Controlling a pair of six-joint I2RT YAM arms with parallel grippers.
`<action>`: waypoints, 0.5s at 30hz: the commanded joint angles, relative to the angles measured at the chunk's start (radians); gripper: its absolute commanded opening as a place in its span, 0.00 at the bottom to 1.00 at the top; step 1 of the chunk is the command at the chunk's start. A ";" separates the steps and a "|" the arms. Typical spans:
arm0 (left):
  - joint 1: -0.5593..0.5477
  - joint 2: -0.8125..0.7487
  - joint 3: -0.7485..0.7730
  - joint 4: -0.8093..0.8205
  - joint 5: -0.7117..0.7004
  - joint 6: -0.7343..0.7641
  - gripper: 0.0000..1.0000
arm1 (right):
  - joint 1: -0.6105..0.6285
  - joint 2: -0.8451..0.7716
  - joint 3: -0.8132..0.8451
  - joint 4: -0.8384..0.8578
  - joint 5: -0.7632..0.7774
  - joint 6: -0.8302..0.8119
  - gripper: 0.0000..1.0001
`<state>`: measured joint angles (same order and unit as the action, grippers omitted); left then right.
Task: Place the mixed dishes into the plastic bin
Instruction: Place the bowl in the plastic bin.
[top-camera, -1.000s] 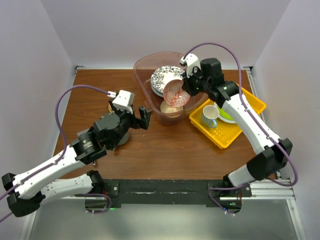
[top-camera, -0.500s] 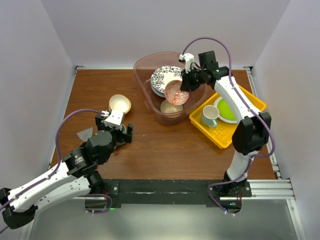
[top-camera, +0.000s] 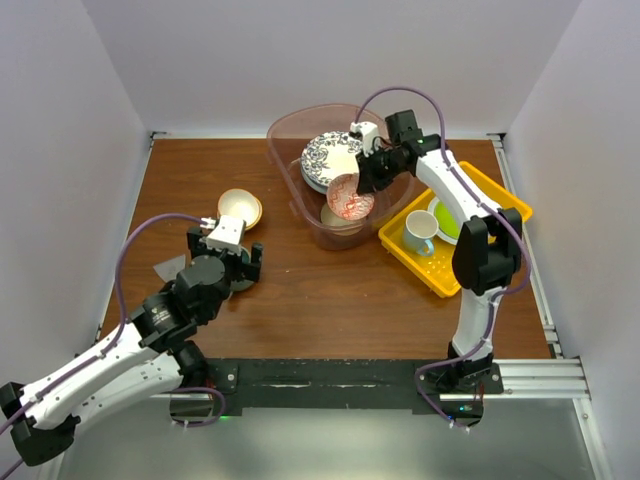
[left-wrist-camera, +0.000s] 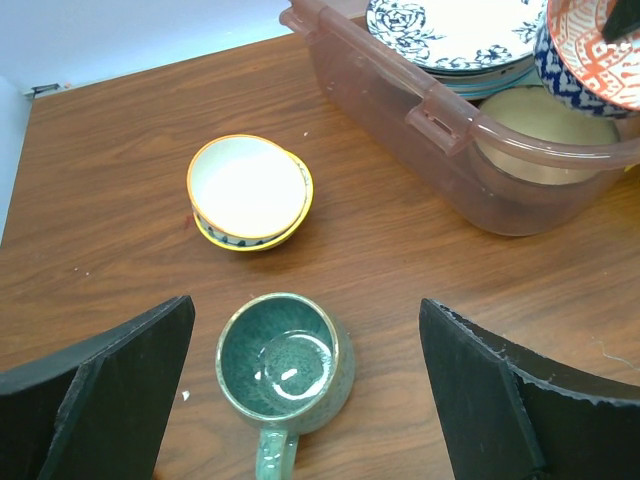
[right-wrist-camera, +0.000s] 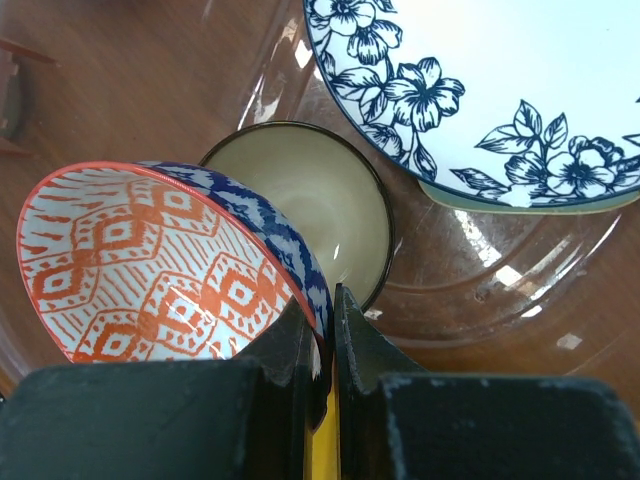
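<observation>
The plastic bin (top-camera: 300, 215) stands at the back centre with a blue floral plate (top-camera: 325, 155) and a tan bowl (right-wrist-camera: 310, 195) inside. My right gripper (right-wrist-camera: 325, 318) is shut on the rim of a red patterned bowl (right-wrist-camera: 150, 270), which hangs tilted over the bin's inside (top-camera: 350, 195). My left gripper (left-wrist-camera: 305, 390) hangs open above a teal mug (left-wrist-camera: 285, 358); the mug stands upright between the fingers (left-wrist-camera: 120, 390) without touching them. A small yellow-rimmed bowl (left-wrist-camera: 248, 188) sits on the table beyond the mug, left of the bin (left-wrist-camera: 440, 115).
A yellow perforated tray (top-camera: 462, 262) right of the bin carries a white mug (top-camera: 420, 232) and a lime-green plate (top-camera: 452, 222). The right arm reaches over this tray. White walls close in the table on three sides.
The left arm drew back from the bin's side toward the near left and now hangs over the teal mug, jaws wider. The right gripper carried the red bowl slightly left and lower.
</observation>
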<state>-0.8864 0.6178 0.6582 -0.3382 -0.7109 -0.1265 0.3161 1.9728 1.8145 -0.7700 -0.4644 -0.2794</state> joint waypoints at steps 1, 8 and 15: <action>0.015 -0.015 -0.003 0.050 0.004 0.018 1.00 | 0.001 0.033 0.071 -0.008 -0.022 -0.006 0.00; 0.023 -0.024 -0.006 0.051 0.005 0.019 1.00 | 0.003 0.104 0.086 -0.025 0.018 -0.009 0.02; 0.026 -0.026 -0.008 0.053 0.008 0.019 1.00 | 0.012 0.144 0.080 -0.034 0.056 -0.018 0.06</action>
<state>-0.8677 0.6006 0.6559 -0.3305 -0.7071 -0.1261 0.3168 2.1304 1.8492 -0.8028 -0.4248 -0.2859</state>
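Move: The khaki bowl in the plastic bin, over which the held patterned bowl is to go, lies about 10 cm below the right gripper, some 4 cm to its left and 4 cm back. From that gripper, the plate stack is roughly 8 cm ahead and 6 cm left, about 10 cm below; the white mug is some 8 cm back and 14 cm right. From the left gripper, the khaki bowl is about 10 cm ahead and 23 cm right, well below. Lower the right gripper nearly straight down into the plastic bin, about 7 cm, easing off towards the end, to bring the patterned bowl down to the khaki bowl beside the plate stack. Keep the fingers pinched on the patterned bowl's rim, and tip them some 10 degrees further down as you sink. ##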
